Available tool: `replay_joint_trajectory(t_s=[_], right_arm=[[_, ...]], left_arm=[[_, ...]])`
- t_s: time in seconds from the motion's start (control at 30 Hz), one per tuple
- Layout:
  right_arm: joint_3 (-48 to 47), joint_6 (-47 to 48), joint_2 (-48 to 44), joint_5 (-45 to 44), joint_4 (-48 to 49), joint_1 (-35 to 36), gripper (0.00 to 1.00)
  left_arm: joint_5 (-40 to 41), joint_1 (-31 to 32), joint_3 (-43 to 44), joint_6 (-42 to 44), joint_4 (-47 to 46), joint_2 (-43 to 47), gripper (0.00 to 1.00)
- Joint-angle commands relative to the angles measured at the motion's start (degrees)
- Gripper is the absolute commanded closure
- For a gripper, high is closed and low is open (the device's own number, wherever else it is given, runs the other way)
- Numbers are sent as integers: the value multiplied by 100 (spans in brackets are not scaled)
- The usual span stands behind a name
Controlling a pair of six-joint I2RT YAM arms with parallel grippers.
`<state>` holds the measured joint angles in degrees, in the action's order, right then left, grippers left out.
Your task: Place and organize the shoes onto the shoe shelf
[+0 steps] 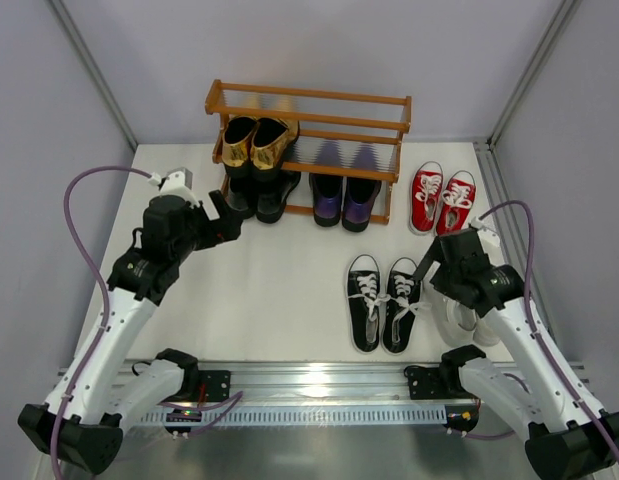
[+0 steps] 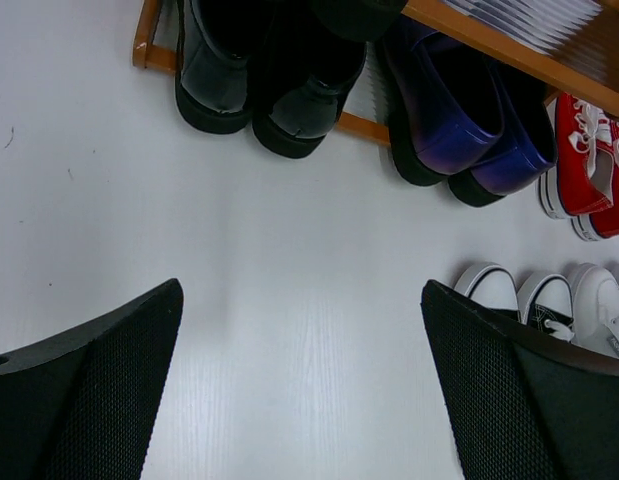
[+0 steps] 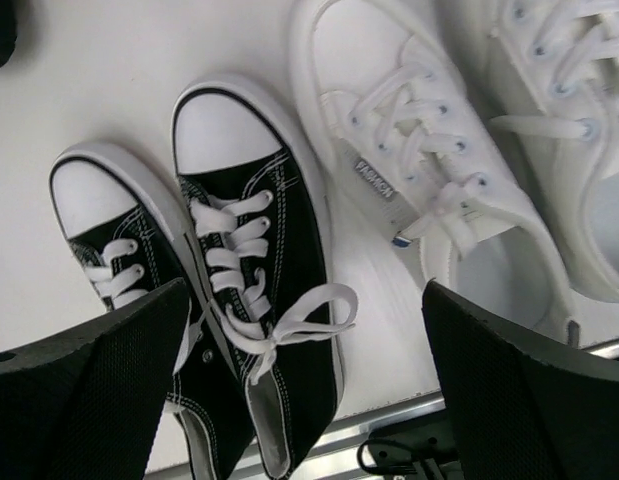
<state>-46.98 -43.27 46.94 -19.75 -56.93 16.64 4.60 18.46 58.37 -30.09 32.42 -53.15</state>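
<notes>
The orange-brown shoe shelf (image 1: 307, 97) stands at the back. Gold loafers (image 1: 257, 141) sit on a middle tier. Glossy black dress shoes (image 1: 257, 193) and purple loafers (image 1: 343, 199) sit on the bottom tier; both also show in the left wrist view, black (image 2: 259, 85) and purple (image 2: 459, 115). Red sneakers (image 1: 441, 198) lie right of the shelf. Black-and-white sneakers (image 1: 384, 300) lie on the table's front middle. White sneakers (image 3: 439, 170) lie at the right under my right arm. My left gripper (image 1: 229, 212) is open and empty just before the black shoes. My right gripper (image 1: 436, 265) is open and empty above the right black-and-white sneaker (image 3: 254, 270).
A metal rail (image 1: 319, 385) runs along the near table edge between the arm bases. Grey walls enclose the white table (image 1: 279, 290) on three sides. Bare table shows between the left gripper's fingers (image 2: 89, 385).
</notes>
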Motion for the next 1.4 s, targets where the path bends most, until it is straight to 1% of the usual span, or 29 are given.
replay_joint_trajectory(t_s=[0.0, 0.1, 0.13, 0.2, 0.23, 0.33, 0.37, 0.43, 0.53, 0.67, 0.73, 0.87, 0.9, 0.97, 1.0, 1.1, 1.13, 1.2, 1.23, 1.37], right_arm=[[180, 538, -184, 1112, 550, 75, 2], [303, 460, -317, 1508, 832, 479, 3], [338, 381, -282, 1561, 893, 819, 2], [417, 188, -64, 1413, 903, 1260, 3], [461, -83, 25, 1317, 937, 1776, 3], [725, -637, 359, 1140, 1183, 2368, 2], [778, -778, 473, 1070, 1219, 2666, 2], [901, -998, 736, 886, 1280, 2835, 2], [875, -1079, 1036, 631, 1246, 3029, 1], [848, -974, 1265, 551, 1315, 3073, 0], [927, -903, 1448, 630, 1570, 3073, 2], [1164, -789, 1870, 805, 2123, 3073, 17], [1191, -780, 1985, 841, 2333, 3073, 28], [1244, -780, 2143, 928, 2510, 3073, 37], [1296, -780, 2318, 946, 2650, 3082, 45], [1384, -824, 2565, 894, 2739, 3090, 60], [1402, -850, 2601, 885, 2740, 3108, 73], [1402, -876, 2610, 815, 2652, 3126, 86], [1385, -911, 2584, 771, 2608, 3152, 96], [1219, -999, 2303, 543, 2004, 3380, 96]], left_arm=[[-91, 0, -133, -67, -131, 164, 0], [-82, -9, -229, -94, -149, 129, 0], [-91, 0, -238, -111, -157, 138, 0], [-73, 0, -247, -112, -166, 76, 0], [-4, -9, -247, -103, -158, 59, 0], [102, 0, -194, -85, -157, 23, 0], [120, 0, -177, -59, -158, 23, 0], [129, 0, -150, -33, -158, 32, 0], [164, 0, -124, 29, -123, 15, 0], [190, 0, -159, 55, -105, 23, 0], [190, 0, -177, 55, -105, 15, 0], [199, 0, -177, 55, -70, 6, 0], [208, 0, -185, 55, -61, 15, 0], [217, -9, -177, 64, -35, 23, 0], [225, 0, -185, 73, 0, 23, 0], [261, 0, -203, 91, 27, 85, 0], [278, -9, -221, 99, 27, 85, 0], [287, -9, -238, 100, 27, 111, 0], [287, -9, -238, 108, 18, 120, 0], [261, -9, -229, 108, 27, 129, 1]])
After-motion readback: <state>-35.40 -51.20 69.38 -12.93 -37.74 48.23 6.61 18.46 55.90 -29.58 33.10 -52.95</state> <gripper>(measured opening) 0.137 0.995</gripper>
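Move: The pair of black-and-white sneakers, the laced middles side by side, lies about 14 cm to the right hand's left, 4 cm back and 12 cm below it. The white sneakers stand some 5 cm to the right of that hand and 3 cm back, at much the same depth below; the red pair is about 22 cm ahead and 4 cm to its right. From the left hand, the black-and-white pair is roughly 32 cm right, 13 cm back and 24 cm down. The black-and-white sneakers are gripped by their adjoining inner sides: the open right hand sweeps about 13 cm left over them, drawing back some 5 cm and turning counter-clockwise, then sinks roughly 12 cm with fingers tipping steeper. Late in the descent the fingers close almost shut, pinching the two sides together near the lace knots. The empty left hand only settles 2 cm lower. ##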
